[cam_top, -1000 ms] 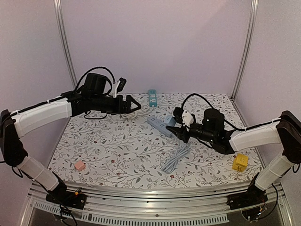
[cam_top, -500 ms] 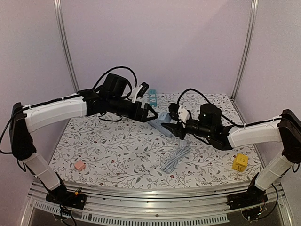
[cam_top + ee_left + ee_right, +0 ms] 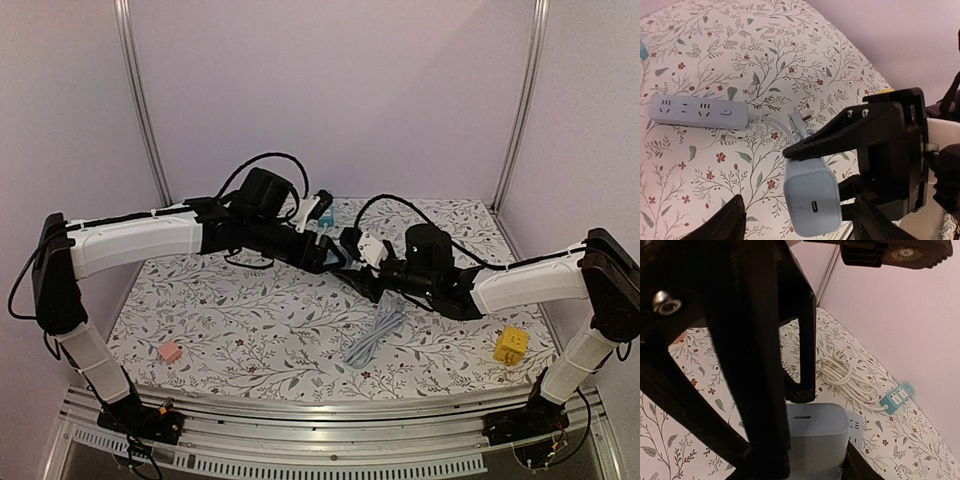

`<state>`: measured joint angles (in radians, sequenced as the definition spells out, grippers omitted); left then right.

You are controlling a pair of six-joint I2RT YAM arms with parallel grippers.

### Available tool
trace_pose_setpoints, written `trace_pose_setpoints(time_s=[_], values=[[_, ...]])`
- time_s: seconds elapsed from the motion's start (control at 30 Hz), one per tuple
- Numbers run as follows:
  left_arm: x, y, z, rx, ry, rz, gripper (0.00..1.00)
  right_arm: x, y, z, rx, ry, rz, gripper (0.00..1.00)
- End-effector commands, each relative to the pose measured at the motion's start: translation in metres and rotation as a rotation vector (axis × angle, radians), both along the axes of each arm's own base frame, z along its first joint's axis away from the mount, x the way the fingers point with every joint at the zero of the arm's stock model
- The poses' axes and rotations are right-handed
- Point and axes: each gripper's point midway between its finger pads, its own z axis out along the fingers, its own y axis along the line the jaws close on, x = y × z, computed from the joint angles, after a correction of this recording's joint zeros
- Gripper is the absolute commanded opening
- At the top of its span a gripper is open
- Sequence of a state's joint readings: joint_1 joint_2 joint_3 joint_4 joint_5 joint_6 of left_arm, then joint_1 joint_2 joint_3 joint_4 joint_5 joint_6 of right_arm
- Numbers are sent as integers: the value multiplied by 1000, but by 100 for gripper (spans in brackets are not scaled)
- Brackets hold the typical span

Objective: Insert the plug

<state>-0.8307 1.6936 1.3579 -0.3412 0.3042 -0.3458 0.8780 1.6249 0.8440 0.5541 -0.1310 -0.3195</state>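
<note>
The plug (image 3: 812, 197) is a pale blue block adapter with a slot in its end face. My right gripper (image 3: 815, 460) is shut on it and holds it above the table. The left gripper (image 3: 800, 225) is open; its fingers (image 3: 725, 225) stand on either side of the plug with a gap on each side. From above, the two grippers meet nose to nose at the table's middle, left (image 3: 335, 258) and right (image 3: 362, 272). The grey-blue power strip (image 3: 697, 112) lies flat on the cloth beyond them, sockets up.
A grey-blue cable (image 3: 375, 335) trails toward the front. A coiled white cord (image 3: 847, 377) and a teal power strip (image 3: 897, 396) lie near the back wall. A yellow block (image 3: 511, 344) sits front right, a pink piece (image 3: 170, 352) front left.
The left arm has swung right and forward until its gripper reached the plug, and its jaws have narrowed. The right gripper has carried the plug a little left to meet it.
</note>
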Motion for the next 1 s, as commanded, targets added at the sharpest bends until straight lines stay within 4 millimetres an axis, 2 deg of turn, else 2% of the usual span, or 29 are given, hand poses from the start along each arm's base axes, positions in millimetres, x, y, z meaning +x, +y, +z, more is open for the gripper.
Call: trace_pose_setpoints(time_s=[0.0,0.1,0.27,0.6,0.77,0.87,0.97], values=[[1,-8,-2,9,-12,1,68,2,7,5,-7,-20,-23,0],[2,-9,-3,6,-10,5,61,0,9,5,-12,-29,-24,0],[-2,-14,-8,-2,13,-18,58,-2,12,6,-12,-33,-20,0],[-6,-14,-17,16,34,-33,42,-2,14,6,-20,-44,-24,0],[-6,-15,-16,18,31,-33,43,-3,15,4,-27,-47,-26,0],[-6,-16,-17,15,35,-38,27,-4,16,4,-28,-48,-24,0],[-5,-17,-19,18,41,-37,0,-3,15,3,-29,-51,-30,0]])
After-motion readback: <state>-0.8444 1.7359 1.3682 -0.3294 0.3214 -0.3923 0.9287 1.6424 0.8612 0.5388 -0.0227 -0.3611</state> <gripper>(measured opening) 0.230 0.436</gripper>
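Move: Barely 3 cm to the left hand's right and about 2 below it, with a centimetre or so forward, sits the light-blue plug, already gripped between the right hand's pads, its middle roughly 1 cm left of that hand point. The white power strip lies about 13 cm ahead of the left hand, 2 to its right and some 18 down; the grey cable bundle is about 7 cm back and 9 right of that hand, on the table. Closing from about three-quarters open to roughly a quarter, the left fingers come in on both sides of the plug and take hold of it, while that hand eases about 1.5 cm down and 1 cm right onto it. The right hand keeps its grip and moves a bit under 1 cm left to meet it. ##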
